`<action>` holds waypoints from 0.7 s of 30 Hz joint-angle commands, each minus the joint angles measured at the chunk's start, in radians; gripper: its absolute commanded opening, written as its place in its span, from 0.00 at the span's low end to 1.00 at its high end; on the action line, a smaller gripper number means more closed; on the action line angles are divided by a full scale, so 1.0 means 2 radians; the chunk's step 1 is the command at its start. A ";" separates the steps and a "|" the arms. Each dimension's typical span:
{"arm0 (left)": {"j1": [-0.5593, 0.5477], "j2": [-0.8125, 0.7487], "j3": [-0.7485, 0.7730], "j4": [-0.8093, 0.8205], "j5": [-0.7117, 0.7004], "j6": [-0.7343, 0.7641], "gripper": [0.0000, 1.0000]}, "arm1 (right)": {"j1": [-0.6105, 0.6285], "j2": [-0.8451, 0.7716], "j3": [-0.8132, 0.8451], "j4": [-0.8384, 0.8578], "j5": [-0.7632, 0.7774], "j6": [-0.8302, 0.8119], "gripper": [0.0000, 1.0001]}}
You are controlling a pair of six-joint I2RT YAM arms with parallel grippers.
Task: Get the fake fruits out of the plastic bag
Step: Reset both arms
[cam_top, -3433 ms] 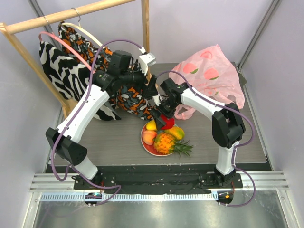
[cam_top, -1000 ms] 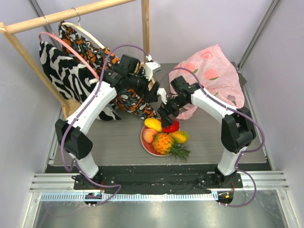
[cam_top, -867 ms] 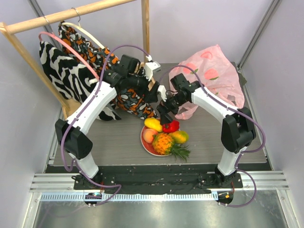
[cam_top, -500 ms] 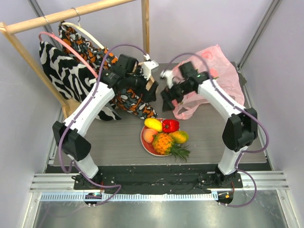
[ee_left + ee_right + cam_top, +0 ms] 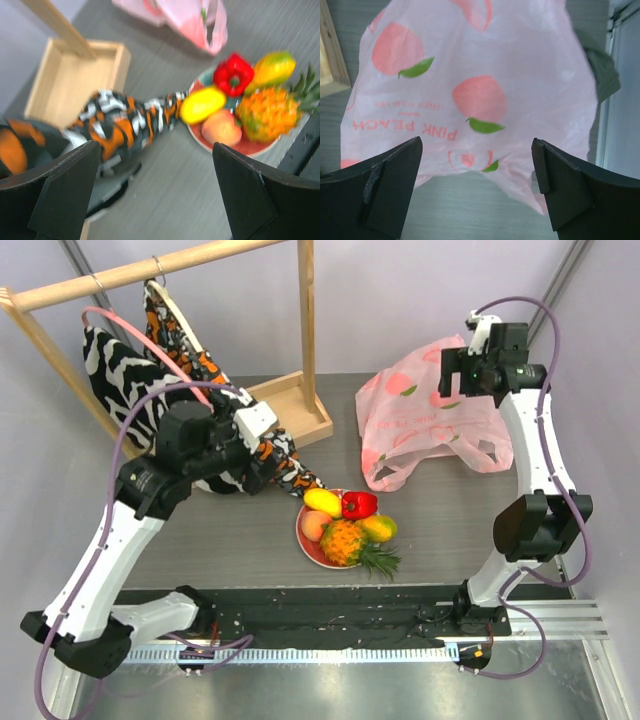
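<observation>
The fake fruits lie heaped on a round red-rimmed plate (image 5: 305,540) in the middle of the table: pineapple (image 5: 350,540), yellow mango (image 5: 322,502), red pepper (image 5: 358,504), a peach-coloured piece (image 5: 314,527). In the left wrist view they show at upper right, the pepper (image 5: 233,75) beside the pineapple (image 5: 267,112). The pink peach-printed plastic bag (image 5: 420,425) lies slumped at back right. My left gripper (image 5: 155,195) hangs open and empty left of the plate. High over the bag (image 5: 480,90), my right gripper (image 5: 477,185) is open and empty.
A wooden clothes rack (image 5: 305,320) with a tray base (image 5: 295,410) stands at back left, hung with zebra-print (image 5: 120,390) and orange patterned garments (image 5: 125,125) that trail toward the plate. An olive-green cloth (image 5: 602,70) pokes out behind the bag.
The right arm rose back to above the bag. The left arm drew away from the rack to the left.
</observation>
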 commanded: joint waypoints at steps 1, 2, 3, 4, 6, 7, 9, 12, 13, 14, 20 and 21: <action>0.013 -0.043 -0.066 -0.011 -0.044 0.001 1.00 | 0.012 -0.060 -0.045 -0.001 0.035 0.021 1.00; 0.020 -0.052 -0.074 -0.011 -0.059 -0.006 1.00 | 0.012 -0.067 -0.058 -0.004 0.036 0.024 1.00; 0.026 -0.062 -0.093 -0.008 -0.076 -0.019 1.00 | 0.012 -0.075 -0.067 -0.003 0.039 0.026 1.00; 0.040 -0.085 -0.106 0.005 -0.091 -0.048 1.00 | 0.012 -0.082 -0.075 -0.004 0.046 0.032 1.00; 0.054 -0.115 -0.147 0.018 -0.126 -0.074 1.00 | 0.012 -0.102 -0.098 -0.005 0.049 0.038 1.00; 0.066 -0.146 -0.161 0.030 -0.136 -0.091 1.00 | 0.012 -0.107 -0.107 -0.005 0.065 0.041 1.00; 0.082 -0.168 -0.196 0.031 -0.164 -0.127 1.00 | 0.012 -0.121 -0.132 -0.005 0.067 0.043 1.00; 0.101 -0.191 -0.235 0.028 -0.209 -0.162 1.00 | 0.012 -0.133 -0.161 -0.003 0.077 0.051 1.00; 0.108 -0.191 -0.242 0.029 -0.224 -0.176 1.00 | 0.012 -0.136 -0.167 -0.002 0.077 0.052 1.00; 0.116 -0.188 -0.246 0.031 -0.242 -0.193 1.00 | 0.012 -0.138 -0.177 -0.001 0.074 0.052 1.00; 0.182 -0.192 -0.275 0.051 -0.224 -0.256 1.00 | 0.012 -0.158 -0.199 0.000 0.078 0.050 1.00; 0.197 -0.194 -0.278 0.056 -0.216 -0.265 1.00 | 0.012 -0.161 -0.203 0.001 0.080 0.049 1.00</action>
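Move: The filled plate lies some 7 cm back and 21 cm to the right of the left hand, 30 cm below it; the red pepper on it is level with that hand and about 27 cm right. The orange-patterned cloth's lower end rests roughly 7 cm ahead and 12 cm right of the left hand. From the right hand the plate is about 26 cm back, 32 cm left and 24 cm down, while the empty bag spreads below, its middle some 5 cm ahead and 6 cm left. Leftward and down, the open left hand swings about 17 cm out and 12 cm lower, away from the plate and clear of the orange-patterned cloth, turning some 50 degrees counter-clockwise until its fingers point forward by the zebra cloth. The right hand, also open and empty, draws back about 9 cm over the bag towards its near edge while sinking, its fingers tipping slightly down. ##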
